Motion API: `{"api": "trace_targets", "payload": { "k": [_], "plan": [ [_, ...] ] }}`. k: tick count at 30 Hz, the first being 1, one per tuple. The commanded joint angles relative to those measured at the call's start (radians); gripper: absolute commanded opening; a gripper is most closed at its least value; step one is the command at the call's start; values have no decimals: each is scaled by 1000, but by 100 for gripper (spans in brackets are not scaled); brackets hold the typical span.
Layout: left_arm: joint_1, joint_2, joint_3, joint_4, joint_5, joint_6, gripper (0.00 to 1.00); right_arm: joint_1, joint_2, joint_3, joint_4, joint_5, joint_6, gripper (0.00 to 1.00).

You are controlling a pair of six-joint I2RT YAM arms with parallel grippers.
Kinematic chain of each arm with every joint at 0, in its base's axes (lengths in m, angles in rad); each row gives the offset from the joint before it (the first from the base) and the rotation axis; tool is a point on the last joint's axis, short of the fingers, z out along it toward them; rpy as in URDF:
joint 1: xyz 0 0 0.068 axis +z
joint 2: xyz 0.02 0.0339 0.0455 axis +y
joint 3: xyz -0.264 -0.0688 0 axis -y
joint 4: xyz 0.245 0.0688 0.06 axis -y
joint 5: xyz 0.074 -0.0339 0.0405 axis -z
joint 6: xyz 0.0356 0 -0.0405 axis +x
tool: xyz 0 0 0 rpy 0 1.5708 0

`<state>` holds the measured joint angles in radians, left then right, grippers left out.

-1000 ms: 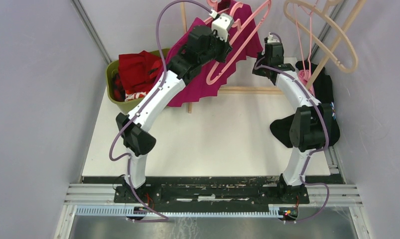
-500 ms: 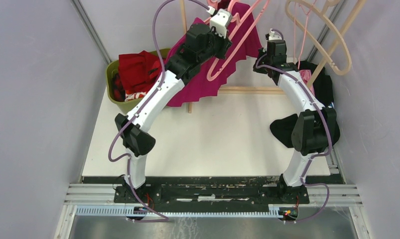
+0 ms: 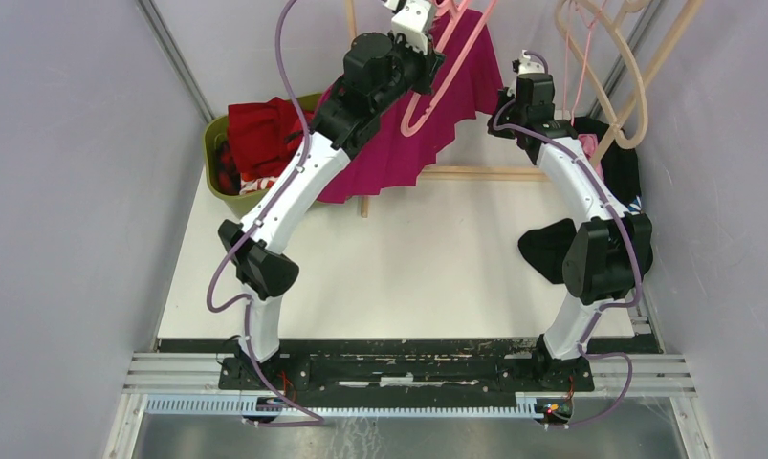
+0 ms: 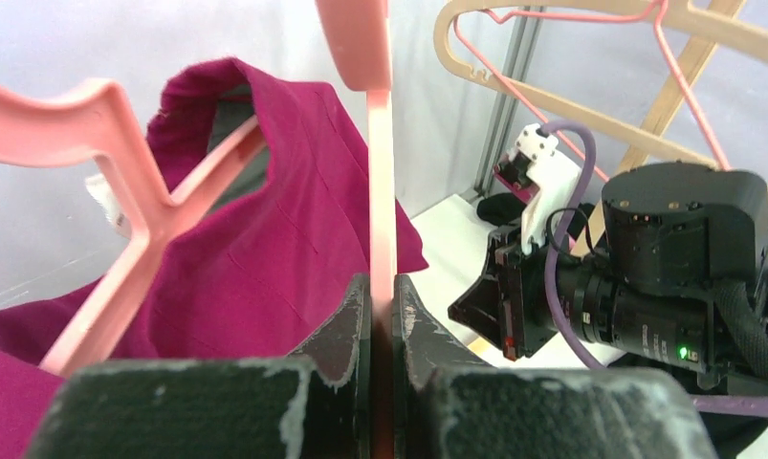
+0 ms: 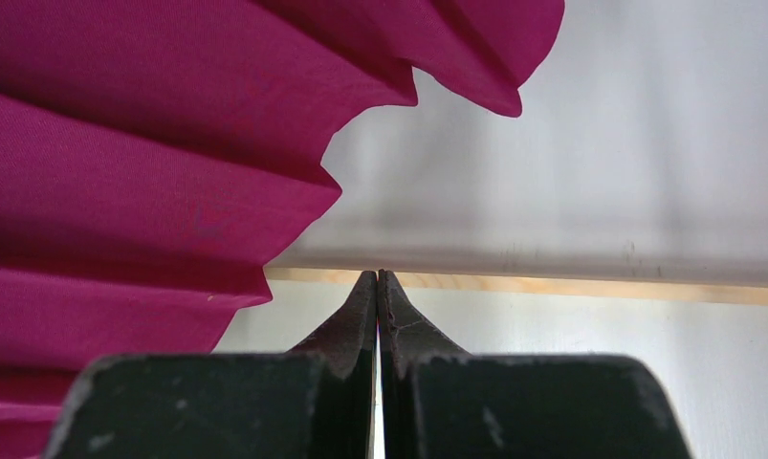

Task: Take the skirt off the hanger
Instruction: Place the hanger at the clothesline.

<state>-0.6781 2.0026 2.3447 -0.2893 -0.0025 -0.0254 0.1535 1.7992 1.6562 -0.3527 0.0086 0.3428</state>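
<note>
The magenta skirt (image 3: 399,153) hangs from a pink hanger (image 3: 447,76) at the back of the table, one end still draped over the hanger arm (image 4: 121,258). My left gripper (image 3: 426,43) is raised high and shut on another, empty pink hanger's straight bar (image 4: 381,210), which runs up between the fingers. In the left wrist view the skirt (image 4: 265,258) fills the left half. My right gripper (image 3: 528,84) is shut with nothing in it. It sits just right of the skirt's pleated hem (image 5: 121,191), apart from it.
A green basket (image 3: 213,182) with red clothes (image 3: 265,139) stands at the back left. A wooden rack with bare hangers (image 3: 638,105) rises at the back right above black garments (image 3: 552,249). A wooden bar (image 3: 475,174) lies across the table's back.
My left gripper has risen toward the back, carrying the empty pink hanger higher. My right gripper has moved slightly back and up, still shut.
</note>
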Motion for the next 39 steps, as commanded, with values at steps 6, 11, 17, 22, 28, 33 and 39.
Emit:
{"api": "trace_targets", "payload": {
  "k": [6, 11, 17, 22, 28, 33, 39],
  "plan": [
    [33, 76, 97, 80, 1, -90, 3, 4, -75, -4, 40, 34, -28, 1],
    [36, 89, 95, 89, 7, -95, 3, 4, -81, -12, 43, 45, -33, 1],
    [57, 100, 102, 102, 5, -112, 3, 4, -77, 0, 45, 47, -30, 1],
    [66, 129, 143, 133, 1, -146, 3, 5, -79, -1, 45, 44, -22, 1],
    [92, 179, 198, 167, 9, -212, 3, 4, -96, -14, 51, 46, -28, 1],
    [97, 204, 214, 150, 15, -225, 3, 3, -106, -18, 55, 55, -39, 1],
    [95, 188, 215, 133, 26, -199, 32, 3, -95, -16, 55, 54, -36, 1]
  ]
}}
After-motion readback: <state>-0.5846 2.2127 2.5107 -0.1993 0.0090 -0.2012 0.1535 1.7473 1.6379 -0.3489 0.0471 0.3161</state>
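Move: The clothesline spot for the held pink hanger is roughly 10 cm ahead of the left gripper and 12 cm above it. From that gripper, the magenta skirt on its own hanger is about 5 cm ahead, 4 cm left and 17 cm lower. The wooden hanger is some 27 cm to the right, about level with it and at its height. From the right gripper, the spot is about 4 cm ahead, 14 cm left and 34 cm up. Keep the pink hanger pinched in the left gripper and carry it forward past the skirt's hanger towards the clothesline: lift it barely a centimetre, swing it forward and down about 4 cm to set the hook over the line, then ease it on forward, about 7 cm in all. Let the hand's left side dip some 10 degrees, and at the last start opening the fingers. ##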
